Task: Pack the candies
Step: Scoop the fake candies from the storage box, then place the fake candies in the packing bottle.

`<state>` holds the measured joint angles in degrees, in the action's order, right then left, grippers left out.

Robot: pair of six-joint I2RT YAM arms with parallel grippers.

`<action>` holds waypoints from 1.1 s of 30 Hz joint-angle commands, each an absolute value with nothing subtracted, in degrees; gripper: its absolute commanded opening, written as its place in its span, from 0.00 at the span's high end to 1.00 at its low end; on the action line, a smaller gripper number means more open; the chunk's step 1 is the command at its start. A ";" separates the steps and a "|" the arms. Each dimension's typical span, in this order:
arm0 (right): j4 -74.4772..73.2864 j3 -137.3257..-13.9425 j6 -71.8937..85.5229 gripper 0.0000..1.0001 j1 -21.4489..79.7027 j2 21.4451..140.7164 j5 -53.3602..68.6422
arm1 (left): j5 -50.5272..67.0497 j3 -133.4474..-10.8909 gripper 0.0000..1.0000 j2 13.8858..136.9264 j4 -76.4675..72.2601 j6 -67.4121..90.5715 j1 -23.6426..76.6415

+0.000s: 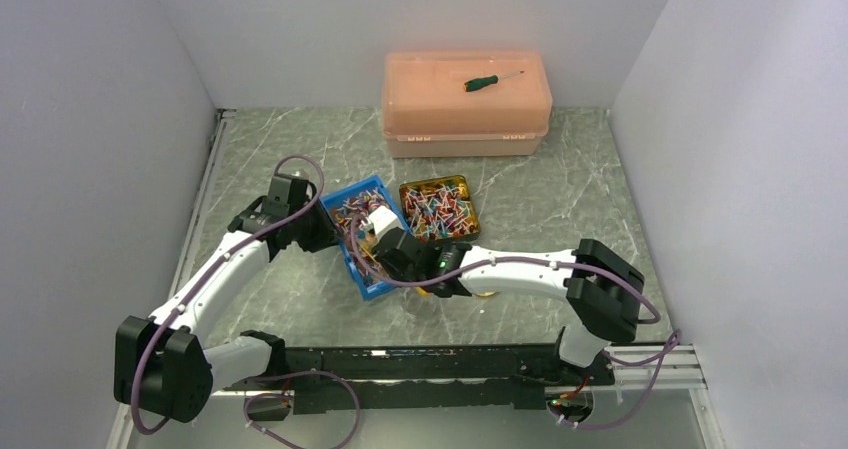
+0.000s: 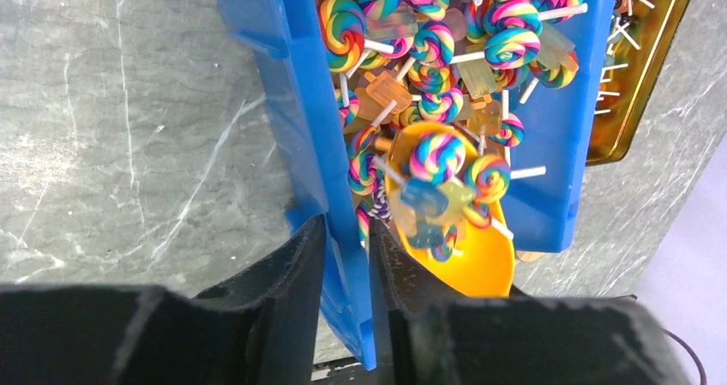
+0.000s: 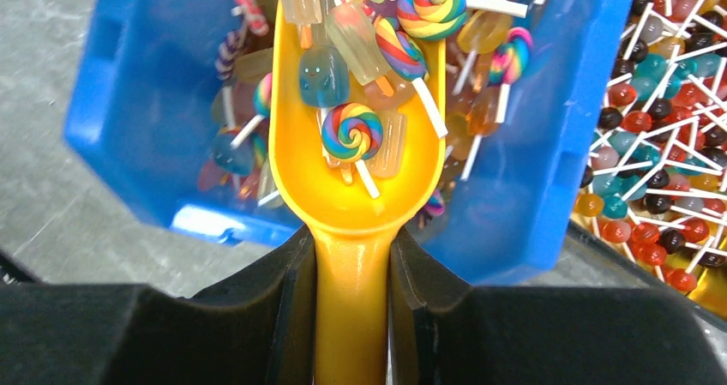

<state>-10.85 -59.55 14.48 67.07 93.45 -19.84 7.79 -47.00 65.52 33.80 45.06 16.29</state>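
The candies [image 2: 429, 51] are swirl lollipops and ice-lolly sweets heaped in a blue bin [image 2: 300, 128], which lies left of centre [image 1: 352, 264] in the top view. My left gripper [image 2: 347, 222] straddles the bin's near side wall, one finger outside and one inside, shut on it. My right gripper [image 3: 353, 235] is shut on the handle of an orange scoop [image 3: 356, 188]. The scoop's bowl reaches into the bin and carries several candies [image 3: 351, 132]. A gold tray [image 1: 437, 182] right of the bin holds several small round lollipops [image 3: 660, 145].
A closed pink plastic box [image 1: 465, 119] stands at the back with a green-handled screwdriver [image 1: 492, 80] on its lid. White walls close in the marbled table [image 1: 270, 159] on three sides. Both arms meet over the bin.
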 commanded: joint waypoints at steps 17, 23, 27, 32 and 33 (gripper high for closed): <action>-11.89 -54.32 14.22 1.00 71.13 79.49 -21.64 | 9.07 -54.54 0.43 62.41 37.24 40.02 14.38; -13.75 -52.70 13.96 1.00 72.30 75.50 -21.90 | 13.09 -57.40 0.39 62.81 37.97 36.78 14.06; -15.35 -51.45 14.38 1.00 73.05 72.29 -21.85 | 14.52 -58.95 0.38 62.93 38.95 34.22 13.91; -18.21 -49.61 15.15 1.00 74.28 67.64 -21.80 | 15.88 -60.57 0.35 62.80 40.39 30.99 13.63; -19.06 -49.43 15.26 1.00 74.53 66.76 -21.80 | 16.17 -60.61 0.34 62.72 40.50 30.39 13.58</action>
<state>-17.89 -49.84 14.57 73.58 70.96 -20.53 13.72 -57.93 63.61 39.33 34.44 14.04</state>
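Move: The clear round storage box stands about 8 cm back and 5 cm right of the right gripper, some 5 cm lower; from the left gripper it is about 12 cm back and 19 cm right. The blue tray's middle lies 6 cm ahead and 7 cm left of the right gripper, and 7 cm right of the left one. From the right gripper, the gold tin is 12 cm ahead and 8 cm right, the round lid 3 cm back and 17 cm right. Draw the right gripper, still holding the loaded yellow scoop level, back about 6 cm, up and to the right, off the blue tray's near end towards the clear storage box. Open the left fingers wide from around the tray's left rim and lift that gripper clear some 7 cm, tipping its fingers up about 10 degrees and turning slightly clockwise. ##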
